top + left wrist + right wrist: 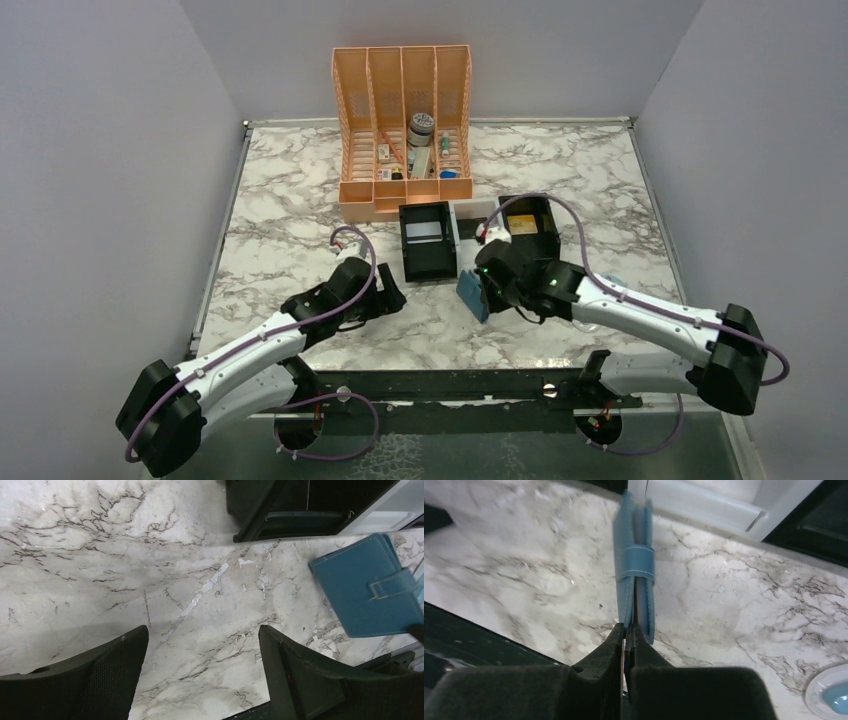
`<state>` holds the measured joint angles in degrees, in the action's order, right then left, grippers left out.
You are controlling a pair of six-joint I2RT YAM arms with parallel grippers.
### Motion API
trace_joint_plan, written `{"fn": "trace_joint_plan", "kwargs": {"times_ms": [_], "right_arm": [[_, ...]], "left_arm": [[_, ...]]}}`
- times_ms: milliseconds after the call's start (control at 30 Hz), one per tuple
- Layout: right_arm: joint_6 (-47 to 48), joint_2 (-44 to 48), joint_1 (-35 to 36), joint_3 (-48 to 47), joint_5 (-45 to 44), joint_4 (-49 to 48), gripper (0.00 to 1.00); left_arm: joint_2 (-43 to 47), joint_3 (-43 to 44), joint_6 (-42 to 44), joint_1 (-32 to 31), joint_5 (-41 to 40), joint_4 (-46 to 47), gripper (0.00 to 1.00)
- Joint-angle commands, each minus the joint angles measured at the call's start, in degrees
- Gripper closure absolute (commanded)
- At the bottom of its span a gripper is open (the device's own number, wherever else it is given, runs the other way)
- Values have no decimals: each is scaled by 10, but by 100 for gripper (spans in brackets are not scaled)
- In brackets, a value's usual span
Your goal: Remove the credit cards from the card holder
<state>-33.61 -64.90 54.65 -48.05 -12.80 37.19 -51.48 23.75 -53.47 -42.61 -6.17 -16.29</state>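
Observation:
My right gripper [627,627] is shut on the near edge of the blue card holder [636,565]. The holder is folded, held edge-on above the marble, with its tab strap wrapped across. From above, the card holder [472,293] sticks out to the left of the right gripper [490,282]. In the left wrist view the card holder [365,590] shows flat-faced at the right. My left gripper [202,628] stands open over bare marble, nothing between its fingers, left of the holder. One gold-tan credit card [522,226] lies in the tray's right compartment.
A black-and-white tray [468,222] sits behind the grippers, with a silver-white card [425,232] in its left compartment. An orange file rack [405,130] with small items stands at the back. A round white-rimmed thing with pale blue inside [831,697] lies right of the right gripper.

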Motion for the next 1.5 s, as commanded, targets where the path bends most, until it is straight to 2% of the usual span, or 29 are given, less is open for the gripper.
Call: {"fn": "trace_joint_plan", "kwargs": {"times_ms": [0,100,333,467,567,633,700,800,867,967,1067,1233,1367,1467], "right_arm": [[39,-63,67,-32,-96,64,99],[49,-98,115,-52,-137,60,99],[85,-132,170,-56,-137,16,99],[101,-141,177,-42,-83,-20,95],[122,-113,178,-20,20,-87,85],[116,-74,177,0,64,-132,73],[100,-26,177,18,50,-163,48],[76,38,170,31,-44,-171,35],[61,46,131,23,-57,-153,34],[49,28,11,9,-13,-119,34],[46,12,-88,-3,-6,-103,31],[59,8,-296,-4,55,-125,30],[86,-8,-357,-46,16,-102,27],[93,-49,-412,-44,64,-130,24]], "left_arm": [[12,20,-13,-3,-40,-31,16],[24,21,-21,-3,-62,-48,16],[40,36,-51,-2,-122,-114,15],[53,34,-68,-2,-140,-130,15],[59,31,-71,-2,-142,-129,15],[62,33,-69,-2,-141,-128,15],[62,36,-54,-2,-135,-122,14],[57,40,-38,-2,-121,-104,13],[50,41,-31,-1,-113,-90,13],[31,41,-19,-1,-88,-56,13],[4,44,-5,-1,-46,-11,13],[-47,52,17,-2,18,40,13],[-72,58,30,-1,46,54,13],[-87,57,39,-1,61,73,13]]}}
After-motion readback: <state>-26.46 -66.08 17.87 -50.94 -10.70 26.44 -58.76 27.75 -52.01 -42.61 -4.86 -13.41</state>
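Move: My right hand still pinches the card holder above the table. It goes down onto the bare marble about 5 cm back and 7 cm to the left, roughly 10 cm below. The white tray lies some 13 cm ahead and 1 cm left, the left black tray 12 ahead and 13 left, the right black tray 15 ahead and 12 right, all about 8 cm below. From my open left hand the same bare spot is about 13 cm right, 2 cm back and 5 below. I bring the card holder back, left and down with my right hand, about 5 cm each way, turning counter-clockwise, and open the fingers to let go of it over the bare marble. Then I lift clear and swing some 20 cm forward and 20 right to above the right black tray, turning back clockwise. My left hand, fingers wide open, sways 4 cm left, then 6 cm right. ##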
